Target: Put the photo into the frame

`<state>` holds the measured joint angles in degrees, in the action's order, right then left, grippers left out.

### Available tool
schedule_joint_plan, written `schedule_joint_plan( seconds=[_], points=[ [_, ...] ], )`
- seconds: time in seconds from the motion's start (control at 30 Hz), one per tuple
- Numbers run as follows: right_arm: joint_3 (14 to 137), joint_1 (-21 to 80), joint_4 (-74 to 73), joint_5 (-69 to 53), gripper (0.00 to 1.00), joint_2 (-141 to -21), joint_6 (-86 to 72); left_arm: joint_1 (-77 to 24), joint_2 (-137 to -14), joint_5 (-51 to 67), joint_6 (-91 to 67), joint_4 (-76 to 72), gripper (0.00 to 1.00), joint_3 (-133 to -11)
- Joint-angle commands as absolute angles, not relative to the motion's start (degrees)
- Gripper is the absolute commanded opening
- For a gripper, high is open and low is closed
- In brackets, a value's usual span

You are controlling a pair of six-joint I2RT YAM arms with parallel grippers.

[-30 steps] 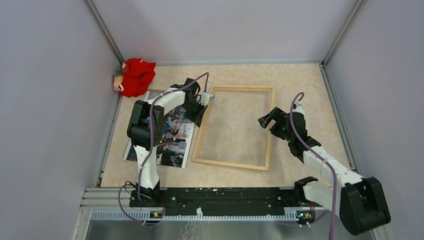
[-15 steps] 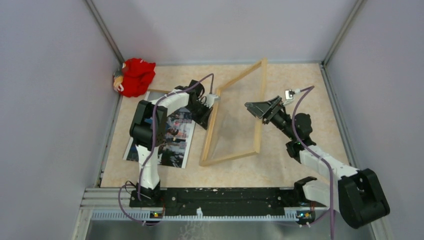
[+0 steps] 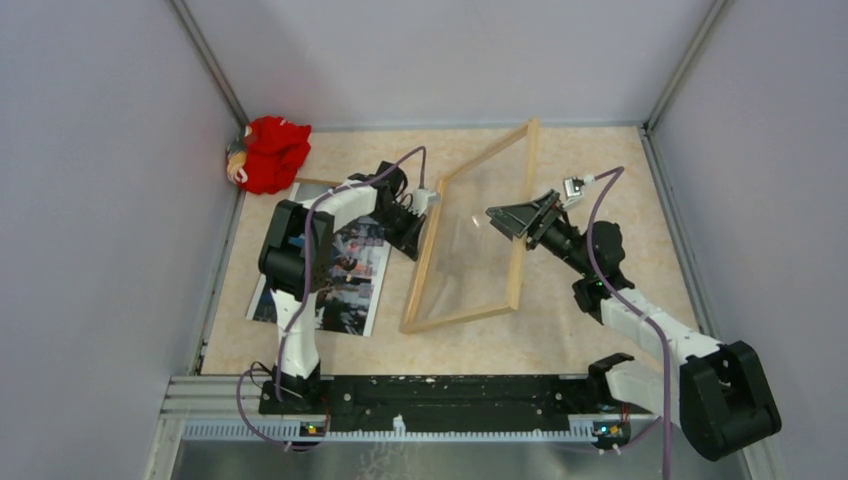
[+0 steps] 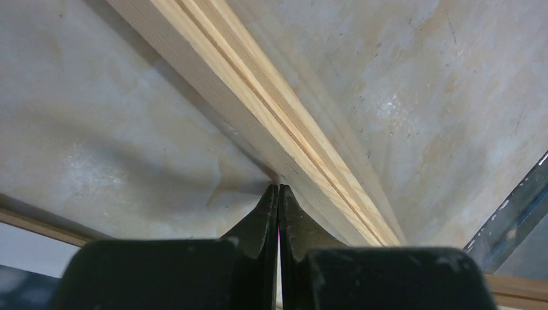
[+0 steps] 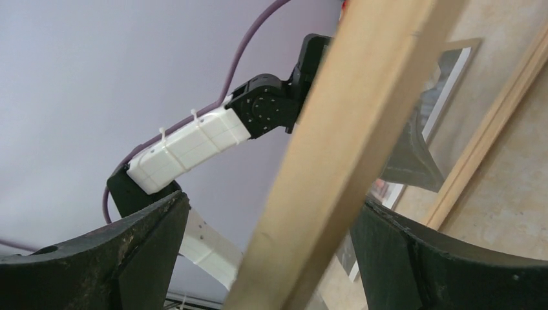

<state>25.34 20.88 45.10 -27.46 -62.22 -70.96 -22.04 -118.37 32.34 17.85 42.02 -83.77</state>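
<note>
The light-wood frame (image 3: 460, 316) stands tilted, its left rail on the table and its right rail (image 3: 521, 215) raised. My right gripper (image 3: 512, 217) is open, and that raised rail (image 5: 349, 142) runs between its spread fingers (image 5: 148, 239). My left gripper (image 3: 416, 238) is shut with nothing in it, its tips (image 4: 278, 188) pressed against the frame's low left rail (image 4: 258, 97). The photo (image 3: 345, 280) lies flat on the table left of the frame, partly under the left arm.
A red stuffed toy (image 3: 272, 152) sits in the back left corner. A thin brown edge (image 3: 312, 183) shows at the photo's far end. Grey walls close in the table on the left, the back and the right.
The frame lay flat a second ago. My right gripper has swung up and lifted its right rail, so the frame now stands tilted on its left rail. The left gripper stayed at that rail.
</note>
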Motion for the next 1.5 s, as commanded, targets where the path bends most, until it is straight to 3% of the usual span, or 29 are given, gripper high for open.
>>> schedule_joint_plan(
  seconds=[0.0,0.4,0.57,0.83,0.9,1.07,1.23,1.47],
  points=[
    [30.65,21.25,44.35,-29.14,0.91,-58.85,-69.14,-19.52,-117.23,31.01,19.04,44.31,0.06,-85.04],
    [32.22,21.27,51.12,-30.05,0.89,-61.75,-76.15,-15.09,-110.58,30.60,21.61,49.76,0.21,-89.88],
    [33.77,21.21,46.78,-29.94,0.86,-61.64,-74.45,-13.91,-108.68,30.30,23.33,52.68,0.27,-93.56],
    [29.34,21.18,47.48,-26.46,0.71,-59.96,-76.80,-11.74,-101.94,32.97,33.56,60.73,0.67,-96.51],
    [29.07,21.23,47.79,-26.09,0.70,-59.94,-77.14,-11.82,-97.86,36.33,38.51,61.69,0.81,-95.50],
    [30.22,21.22,47.57,-25.67,0.69,-60.17,-77.45,-15.59,-84.05,43.91,52.41,60.67,0.94,-85.17],
    [30.64,21.25,46.20,-24.55,0.69,-59.93,-77.44,-26.04,-73.06,40.12,54.48,61.48,0.98,-77.18],
    [29.97,21.76,47.53,-23.10,0.68,-60.65,-78.90,-39.47,-63.66,32.45,45.83,49.47,0.99,-66.15]
  ],
)
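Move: The left hand, shut and low, has its fingertips by the outer side of the frame's left rail, whose middle is about 1 cm to its right. The frame's near-left corner is some 14 cm back and 2 cm left, and the photo's middle about 16 cm left, level with the hand. The right hand straddles the raised right rail, with that same corner roughly 8 cm back, 14 cm left and 25 cm below. Leftward and slightly forward at first, about 5 cm, the left hand comes away from the frame's left rail. It then rises and sweeps back to some 20 cm above the near-left corner, opening from shut to fully wide while the wrist turns clockwise and swings the fingertips forward. The right hand keeps the tipped frame up, rising about 2 cm and partly closing its wide-open fingers around the raised rail. ##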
